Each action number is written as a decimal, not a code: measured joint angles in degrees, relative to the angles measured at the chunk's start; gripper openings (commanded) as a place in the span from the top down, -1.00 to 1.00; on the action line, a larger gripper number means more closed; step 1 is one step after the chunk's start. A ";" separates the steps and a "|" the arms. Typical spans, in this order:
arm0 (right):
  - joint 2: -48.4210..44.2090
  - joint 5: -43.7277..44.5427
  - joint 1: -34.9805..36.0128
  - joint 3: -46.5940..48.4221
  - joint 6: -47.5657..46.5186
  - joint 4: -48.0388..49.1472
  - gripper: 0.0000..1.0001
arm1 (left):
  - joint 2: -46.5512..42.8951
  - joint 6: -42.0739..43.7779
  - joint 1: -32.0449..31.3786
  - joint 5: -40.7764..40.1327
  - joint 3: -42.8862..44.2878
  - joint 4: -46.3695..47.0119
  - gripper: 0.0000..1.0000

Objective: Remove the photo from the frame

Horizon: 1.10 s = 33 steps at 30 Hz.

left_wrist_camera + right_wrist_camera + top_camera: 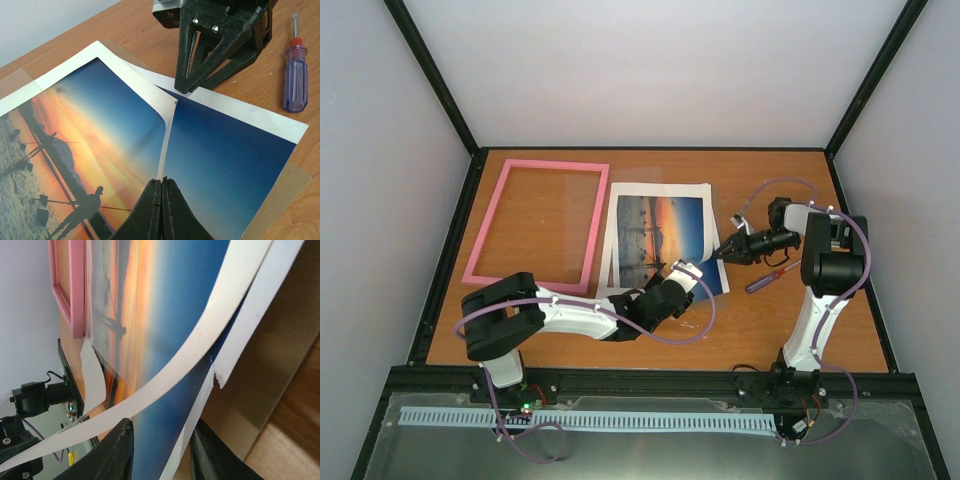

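The photo [655, 232], an orange-and-blue sunset print with a white border, lies right of the pink frame [535, 225]. In the left wrist view its blue right edge [150, 130] curls up and runs into my left gripper [161, 181], whose fingers are pressed shut on that edge. A second blue sheet [225, 155] lies under it on a brown board [272, 200]. My right gripper [162, 440] stands at the photo's right side [720, 254], its jaws apart, with the blue paper and a white border strip [200, 410] between them. That border has a small tear.
A purple-handled screwdriver [770, 278] lies on the wooden table just right of the sheets, close to my right gripper. The frame [75, 290] lies flat and apart from the sheets, near the table's left edge. Black rails and white walls ring the table.
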 measured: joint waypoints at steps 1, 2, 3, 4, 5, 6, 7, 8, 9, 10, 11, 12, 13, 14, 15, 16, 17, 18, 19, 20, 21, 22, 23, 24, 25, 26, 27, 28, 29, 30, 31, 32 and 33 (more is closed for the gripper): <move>0.13 0.37 0.00 0.00 0.28 0.11 0.37 | 0.00 -0.04 0.00 0.00 0.00 0.00 0.99; 0.35 0.70 0.00 0.00 0.55 0.22 0.38 | 0.00 -0.07 0.00 0.00 0.00 0.00 0.98; 0.70 1.01 0.00 0.00 0.85 0.39 0.40 | 0.00 -0.13 0.00 -0.02 0.00 0.00 0.99; 1.18 1.57 0.00 0.00 1.14 0.55 0.43 | 0.00 -0.17 0.00 -0.02 0.00 0.00 0.98; 1.66 1.90 0.00 0.00 1.36 0.68 0.46 | 0.00 -0.20 0.00 -0.02 0.00 0.00 0.98; 2.19 2.27 0.00 0.00 1.66 0.83 0.49 | -0.04 -0.22 0.00 -0.02 -0.02 0.00 0.99; 2.54 2.56 0.00 0.00 1.79 0.92 0.53 | -0.09 -0.26 0.00 -0.04 -0.04 0.00 0.98; 2.82 2.95 0.00 0.00 2.05 0.96 0.57 | -0.24 -0.33 0.00 -0.04 -0.11 0.00 0.98; 2.99 3.17 0.00 0.00 2.19 1.05 0.59 | -0.42 -0.39 0.00 -0.07 -0.20 0.00 0.98; 3.02 3.23 0.00 0.00 2.23 1.07 0.61 | -0.52 -0.44 0.02 -0.04 -0.22 0.00 0.98; 3.02 3.21 0.00 0.00 2.34 1.07 0.61 | -0.61 -0.46 0.02 -0.07 -0.22 0.00 0.98; 3.02 3.15 0.02 0.00 2.36 1.07 0.61 | -0.61 -0.48 0.02 -0.07 -0.22 0.00 0.99; 3.02 3.10 0.04 0.00 2.32 1.07 0.58 | -0.61 -0.52 0.02 -0.04 -0.22 0.00 0.99; 3.02 2.99 0.09 0.00 2.32 1.05 0.54 | -0.61 -0.57 0.02 -0.04 -0.22 -0.02 0.99; 3.02 2.93 0.17 0.00 2.29 1.05 0.53 | -0.61 -0.59 0.02 -0.04 -0.22 0.00 0.98; 3.02 2.89 0.26 0.00 2.23 1.05 0.52 | -0.61 -0.61 0.02 -0.04 -0.22 0.00 0.99; 3.02 2.86 0.39 0.00 2.21 1.05 0.52 | -0.61 -0.61 0.02 -0.04 -0.24 -0.02 0.99; 3.02 2.80 0.61 0.00 2.12 1.05 0.53 | -0.61 -0.61 0.02 -0.04 -0.24 -0.02 0.99; 3.02 2.75 0.81 0.00 2.12 1.05 0.56 | -0.61 -0.63 0.02 -0.04 -0.24 0.00 0.99; 3.06 2.73 1.03 0.00 2.12 1.05 0.63 | -0.61 -0.63 0.02 -0.04 -0.24 0.00 0.98; 3.13 2.71 1.20 0.00 2.12 1.07 0.73 | -0.61 -0.63 0.02 -0.04 -0.24 -0.02 0.98; 3.26 2.64 1.31 0.02 2.10 1.09 0.83 | -0.61 -0.63 0.02 -0.04 -0.24 0.00 0.99; 3.43 2.62 1.36 0.04 2.29 1.11 0.92 | -0.61 -0.63 0.02 -0.04 -0.24 0.00 0.99; 3.56 2.71 1.40 0.04 2.25 1.16 0.94 | -0.61 -0.63 0.02 -0.07 -0.24 0.00 0.99; 3.61 2.95 1.40 0.04 2.56 1.16 0.94 | -0.61 -0.63 0.02 -0.07 -0.26 -0.02 0.98; 3.58 3.06 1.40 0.07 2.51 1.18 0.94 | -0.61 -0.63 0.02 -0.07 -0.28 -0.02 0.99; 3.54 3.26 1.38 0.09 2.49 1.22 0.95 | -0.61 -0.63 0.02 -0.09 -0.31 0.00 0.98; 3.48 3.56 1.29 0.09 2.56 1.25 0.94 | -0.61 -0.63 0.02 -0.11 -0.35 0.00 0.98; 3.28 4.11 1.16 0.09 2.60 1.20 0.94 | -0.61 -0.63 0.02 -0.13 -0.37 0.00 0.98; 2.91 4.70 0.96 0.09 2.62 1.11 0.94 | -0.63 -0.63 0.02 -0.22 -0.44 0.00 0.99; 1.99 5.73 0.42 0.11 2.60 0.81 0.94 | -0.68 -0.63 0.02 -0.26 -0.55 0.02 0.99; 1.64 6.12 0.15 0.13 2.60 0.70 0.95 | -0.76 -0.63 0.02 -0.26 -0.79 0.04 0.99; 0.79 6.91 -0.44 0.31 2.54 0.15 0.94 | -0.96 -0.66 0.02 -0.26 -1.01 0.04 0.98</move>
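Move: The photo's right white edge, which sticks out from under the mat, lies between the right hand's parted fingers and about 2 cm below. From that hand, the mat edge pinched in the left hand is some 4 cm to the left and 2 cm back, slightly higher; the screwdriver lies about 10 cm right, 5 cm back and 5 cm lower. From the left hand, the photo edge is roughly 4 cm ahead, 5 cm right and 6 cm below. Down about 2.5 cm goes the right hand, its parted fingers straddling the photo's right edge; there they shut and pinch that edge. The hand then starts back to the right, nearly 2 cm and rising slightly, drawing the photo out towards the screwdriver. The left hand stays almost in place, keeping the mat edge pinched and raised off the photo. ##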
